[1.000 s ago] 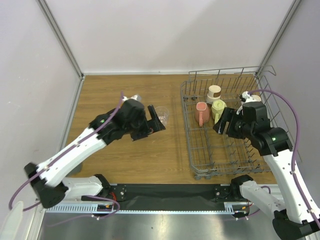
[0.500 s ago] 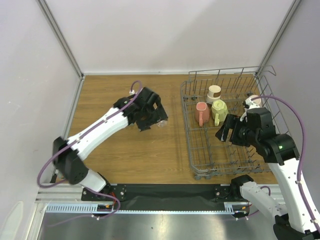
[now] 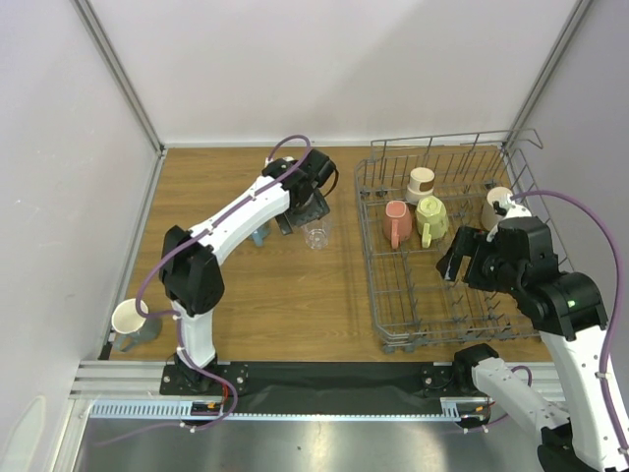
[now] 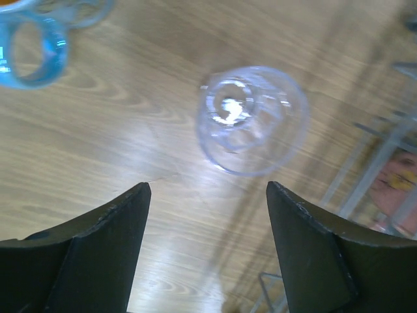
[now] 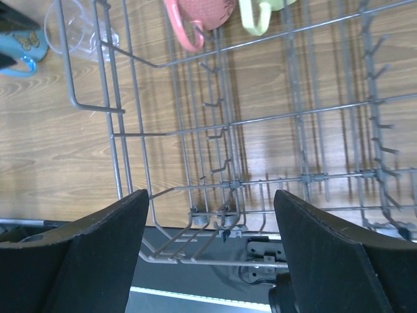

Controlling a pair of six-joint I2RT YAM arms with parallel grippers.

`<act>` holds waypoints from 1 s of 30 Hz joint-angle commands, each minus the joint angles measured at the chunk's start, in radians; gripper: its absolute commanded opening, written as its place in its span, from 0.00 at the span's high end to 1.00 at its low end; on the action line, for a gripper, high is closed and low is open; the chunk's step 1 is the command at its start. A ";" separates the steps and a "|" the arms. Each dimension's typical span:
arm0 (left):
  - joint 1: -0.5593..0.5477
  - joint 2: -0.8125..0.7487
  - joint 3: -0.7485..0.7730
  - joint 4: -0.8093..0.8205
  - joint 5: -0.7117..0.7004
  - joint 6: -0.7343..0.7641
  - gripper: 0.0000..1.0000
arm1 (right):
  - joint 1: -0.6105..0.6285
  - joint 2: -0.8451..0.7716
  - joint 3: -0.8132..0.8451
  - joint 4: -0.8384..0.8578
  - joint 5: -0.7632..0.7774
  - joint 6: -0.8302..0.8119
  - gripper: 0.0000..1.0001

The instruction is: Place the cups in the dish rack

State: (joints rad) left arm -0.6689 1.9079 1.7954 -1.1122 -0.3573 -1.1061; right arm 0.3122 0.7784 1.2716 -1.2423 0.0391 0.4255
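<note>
A clear glass cup (image 3: 316,234) stands upright on the wooden table, left of the dish rack (image 3: 378,295). My left gripper (image 3: 311,210) hovers open just behind and above it. In the left wrist view the glass (image 4: 253,119) lies ahead of the open gripper (image 4: 208,193), with nothing between the jaws. A blue cup (image 3: 260,234) stands to the glass's left. In the rack sit a pink mug (image 3: 397,222), a yellow mug (image 3: 429,216) and two beige cups (image 3: 421,181) (image 3: 494,206). My right gripper (image 3: 455,258) hangs open and empty over the rack (image 5: 228,124).
A cream cup (image 3: 128,317) stands at the near left edge of the table. The left arm stretches diagonally across the table. The rack's near half holds only bare tines. Walls close in on three sides.
The left arm has swung out and reached toward the back, bringing its gripper over the clear glass and uncovering the cream cup. The right gripper has drawn back toward the near right, jaws wider.
</note>
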 commanded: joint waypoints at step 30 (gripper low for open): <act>0.072 -0.059 -0.099 0.120 0.007 0.184 1.00 | -0.009 -0.014 0.028 -0.033 0.006 0.004 0.12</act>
State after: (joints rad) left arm -0.5896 2.0327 1.7035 -0.9886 -0.3450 -0.9627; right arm 0.3073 0.7609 1.2907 -1.3106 0.1024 0.4255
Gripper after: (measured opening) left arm 0.077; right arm 0.872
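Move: The clear glass stands about 4 cm ahead of the open left gripper, 2 cm to its right and some 11 cm below. From the glass, the blue mug is roughly 15 cm to the left and 3 cm farther out, while the pink cup in the rack is about 19 cm to the right and 2 cm farther out. The glass lies about 21 cm ahead of the right hand, 33 cm to its left and some 23 cm below. The left fingers close on the clear glass's left wall at the rim, pinching it nearly shut. To get there the hand sinks about 9 cm, easing some 3 cm forward and 2 cm left with hardly any wrist turn, and closes over the last part of the descent. Then it rises about 1.5 cm and draws back slightly, keeping the pinch. ##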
